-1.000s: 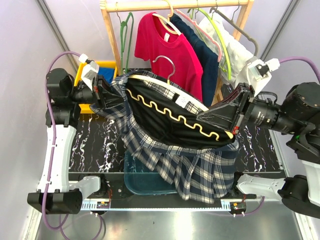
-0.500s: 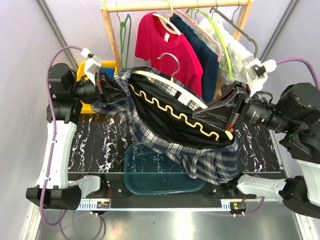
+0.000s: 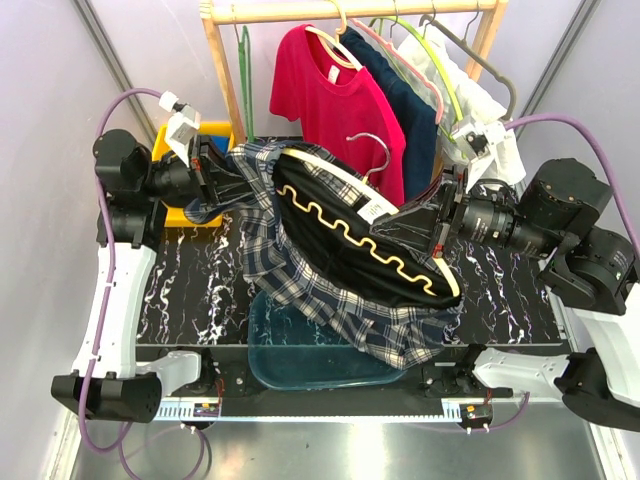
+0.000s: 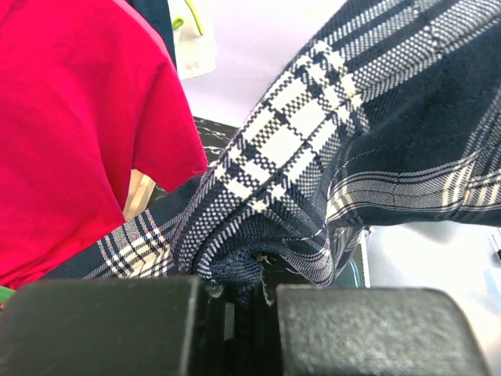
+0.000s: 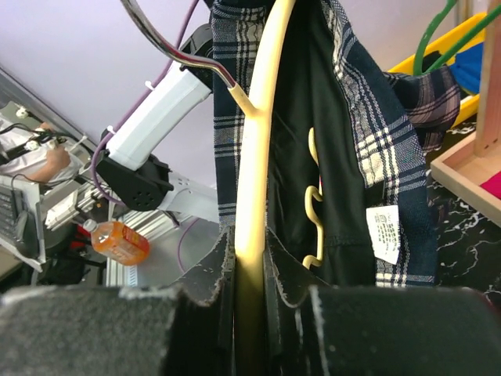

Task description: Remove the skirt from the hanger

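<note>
A dark navy garment (image 3: pixel 410 110) hangs on the pale pink hanger (image 3: pixel 378 40) on the rack at the back, held by neither gripper. A corner of it shows in the left wrist view (image 4: pixel 153 23). My left gripper (image 3: pixel 215 178) (image 4: pixel 243 313) is shut on an edge of the blue-white plaid skirt (image 3: pixel 320 290) (image 4: pixel 313 141). My right gripper (image 3: pixel 400 228) (image 5: pixel 250 313) is shut on the arm of a cream hanger (image 3: pixel 330 170) (image 5: pixel 258 141) with a metal hook. That plaid skirt, with black lining, hangs on it above the table.
On the wooden rack (image 3: pixel 225 80) hang a red T-shirt (image 3: pixel 335 95), a white garment (image 3: pixel 465 105), a grey hanger (image 3: pixel 485 62) and a green wire hanger (image 3: pixel 245 70). A yellow bin (image 3: pixel 212 132) sits back left. A blue basin (image 3: pixel 290 355) lies under the plaid skirt.
My right gripper has moved left and toward the rack. The plaid skirt's hem has swung left with it. My left gripper has barely moved.
</note>
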Robot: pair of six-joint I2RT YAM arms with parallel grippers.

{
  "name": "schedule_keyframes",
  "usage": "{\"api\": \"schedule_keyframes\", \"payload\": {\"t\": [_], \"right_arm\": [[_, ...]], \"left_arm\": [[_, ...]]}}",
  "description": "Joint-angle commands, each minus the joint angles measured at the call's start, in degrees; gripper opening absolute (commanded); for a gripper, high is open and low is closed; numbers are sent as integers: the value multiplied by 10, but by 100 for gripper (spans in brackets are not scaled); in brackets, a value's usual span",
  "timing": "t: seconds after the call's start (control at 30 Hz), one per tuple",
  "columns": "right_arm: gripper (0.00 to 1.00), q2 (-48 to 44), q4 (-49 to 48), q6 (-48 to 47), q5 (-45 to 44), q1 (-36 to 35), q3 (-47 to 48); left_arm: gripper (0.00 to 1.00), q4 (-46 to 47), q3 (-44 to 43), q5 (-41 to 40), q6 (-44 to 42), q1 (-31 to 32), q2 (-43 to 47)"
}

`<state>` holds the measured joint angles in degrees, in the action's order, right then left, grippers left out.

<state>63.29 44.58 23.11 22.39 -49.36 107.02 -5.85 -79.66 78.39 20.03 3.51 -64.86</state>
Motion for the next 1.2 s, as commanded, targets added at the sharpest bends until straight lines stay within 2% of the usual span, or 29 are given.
{"api": "schedule_keyframes", "payload": {"t": [0.0, 0.23, 0.4, 0.63, 0.9, 1.03, 1.17], "right_arm": [[0, 30, -19, -34, -88, 1, -19], [0, -114, 2, -69, -191, 1, -103], [0, -221, 19, -52, -221, 1, -154], [0, -298, 22, -41, -319, 1, -109], [0, -367, -33, -81, -405, -4, -77], [0, -425, -111, -94, -430, -13, -124], [0, -413, -157, -137, -435, -36, -151]], "left_arm": [[0, 123, -6, 82, 57, 25, 41], [0, 141, -7, 83, 73, -13, 40], [0, 147, -10, 81, 83, -27, 37], [0, 158, -23, 61, 94, -28, 20], [0, 149, -3, 56, 91, -54, 17], [0, 62, 4, 62, 32, -63, 18], [0, 33, 13, 50, 11, -64, 15]]}}
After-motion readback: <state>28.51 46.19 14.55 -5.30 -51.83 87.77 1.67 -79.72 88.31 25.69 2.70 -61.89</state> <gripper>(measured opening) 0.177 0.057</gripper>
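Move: The right hand holds the hanger; the skirt's middle lies about 7 cm to its left, 3 back and 6 below, the hook some 4 left and 10 ahead, the red shirt roughly 8 left, 20 ahead and 10 below. The left hand pinches the skirt's waist corner; the skirt's middle is about 16 cm to its right, 8 back and 6 below, the hanger's free end 6 right and 5 ahead. Right hand draws the hanger about 17 cm right, turning clockwise; left keeps pinching the skirt, easing back 5. ##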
